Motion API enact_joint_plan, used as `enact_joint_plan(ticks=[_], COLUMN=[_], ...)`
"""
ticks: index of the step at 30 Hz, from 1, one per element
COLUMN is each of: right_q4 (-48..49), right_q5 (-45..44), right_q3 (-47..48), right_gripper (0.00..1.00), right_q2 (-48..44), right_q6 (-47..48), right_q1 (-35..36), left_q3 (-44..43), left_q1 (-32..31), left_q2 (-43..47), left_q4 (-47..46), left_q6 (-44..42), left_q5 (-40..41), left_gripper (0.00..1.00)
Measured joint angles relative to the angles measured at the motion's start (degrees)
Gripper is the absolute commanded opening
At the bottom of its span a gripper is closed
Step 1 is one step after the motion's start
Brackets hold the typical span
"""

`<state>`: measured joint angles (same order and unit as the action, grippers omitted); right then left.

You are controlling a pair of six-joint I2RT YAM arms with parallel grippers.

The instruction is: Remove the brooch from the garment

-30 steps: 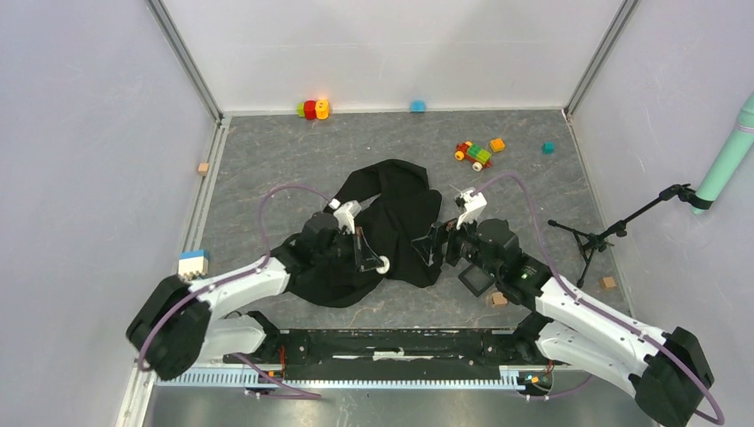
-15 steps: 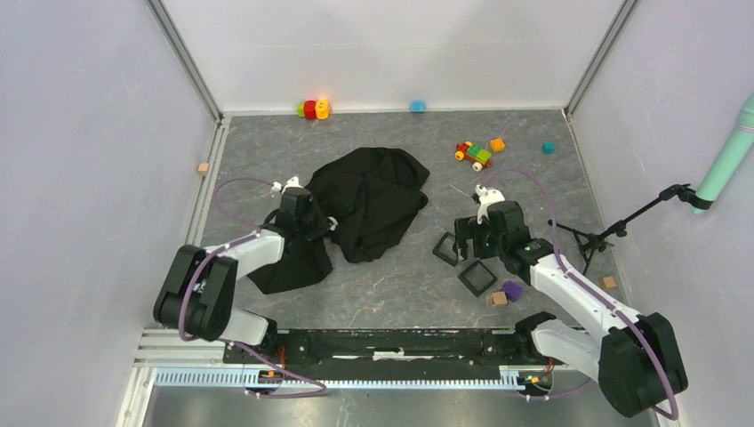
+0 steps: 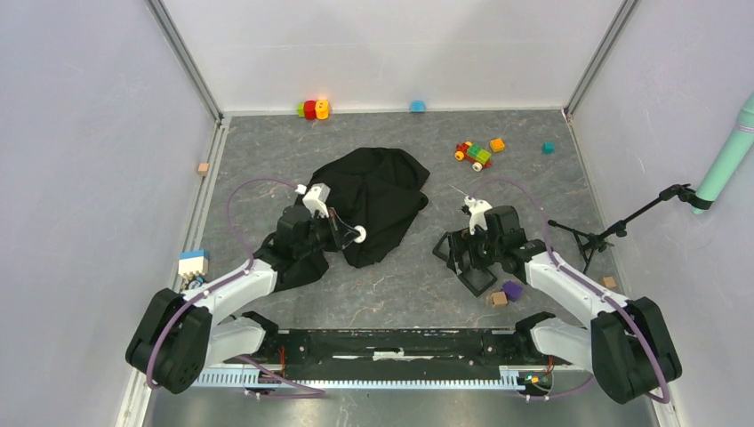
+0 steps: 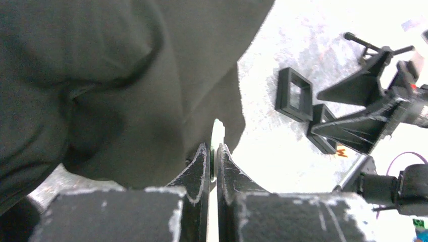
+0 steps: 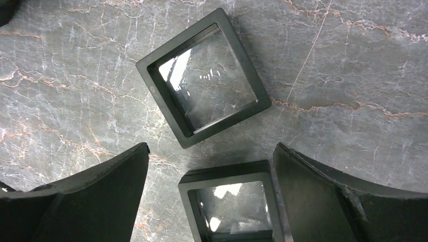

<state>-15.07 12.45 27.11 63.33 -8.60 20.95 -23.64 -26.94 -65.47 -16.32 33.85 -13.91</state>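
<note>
The garment (image 3: 378,191) is a crumpled black cloth in the middle of the floor; it fills the upper left of the left wrist view (image 4: 101,75). My left gripper (image 3: 349,234) is shut on the brooch (image 3: 360,235), a small pale disc held edge-on between the jaws (image 4: 217,137), just above the garment's near edge. My right gripper (image 3: 466,252) is open and empty, hovering over two black square frames (image 5: 204,75) (image 5: 234,204), its fingers (image 5: 81,201) on either side of the nearer one.
Both frames also show in the left wrist view (image 4: 294,94). A purple block (image 3: 512,289) and a wooden cube (image 3: 498,300) lie near the right arm. A small black tripod (image 3: 594,236) stands at right. Coloured toy bricks (image 3: 476,153) lie at the back. A blue-white block (image 3: 192,263) sits at left.
My left gripper has shifted above the garment, with the pale disc still in its jaws. My right gripper has come nearer, over the frames.
</note>
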Motion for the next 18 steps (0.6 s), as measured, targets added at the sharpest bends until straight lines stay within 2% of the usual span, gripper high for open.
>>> enact_joint_plan(ticks=[10,18], right_q4=[1.92,6.38], right_q5=[-0.31,5.09], right_q3=[6.99,9.14], right_gripper=[0.98,0.98], right_q2=[9.57,16.57], right_q6=[2.60,2.36], right_q1=[-0.22,-1.36], left_q3=[1.64,1.97], left_q1=[-2.47,-2.69], left_q2=[0.87,2.36], left_q4=[-5.33,-5.75], left_q6=[-0.94,-1.40], left_q5=[-4.52,-4.66], left_gripper=[0.02,0.02])
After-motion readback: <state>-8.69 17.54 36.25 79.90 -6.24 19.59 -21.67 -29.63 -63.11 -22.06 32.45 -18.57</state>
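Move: The far black frame lies about 6 cm ahead of my open right hand, 3 cm to its left and some 3 cm below. The other black frame sits about 1 cm back and 4 cm right of that hand; the purple block is about 4 cm back and 11 cm right. From my left hand, already shut on the white brooch, the far frame is roughly 19 cm right, 3 cm back and 9 cm lower. I slide my right hand low over the table, about 5 cm forward and some 2 cm left, away from the other frame, until its wide-open fingers come to either side of the far black frame; at the end I dip about 1 cm. My left hand keeps its hold on the brooch and draws some 3 cm right, up and back. ##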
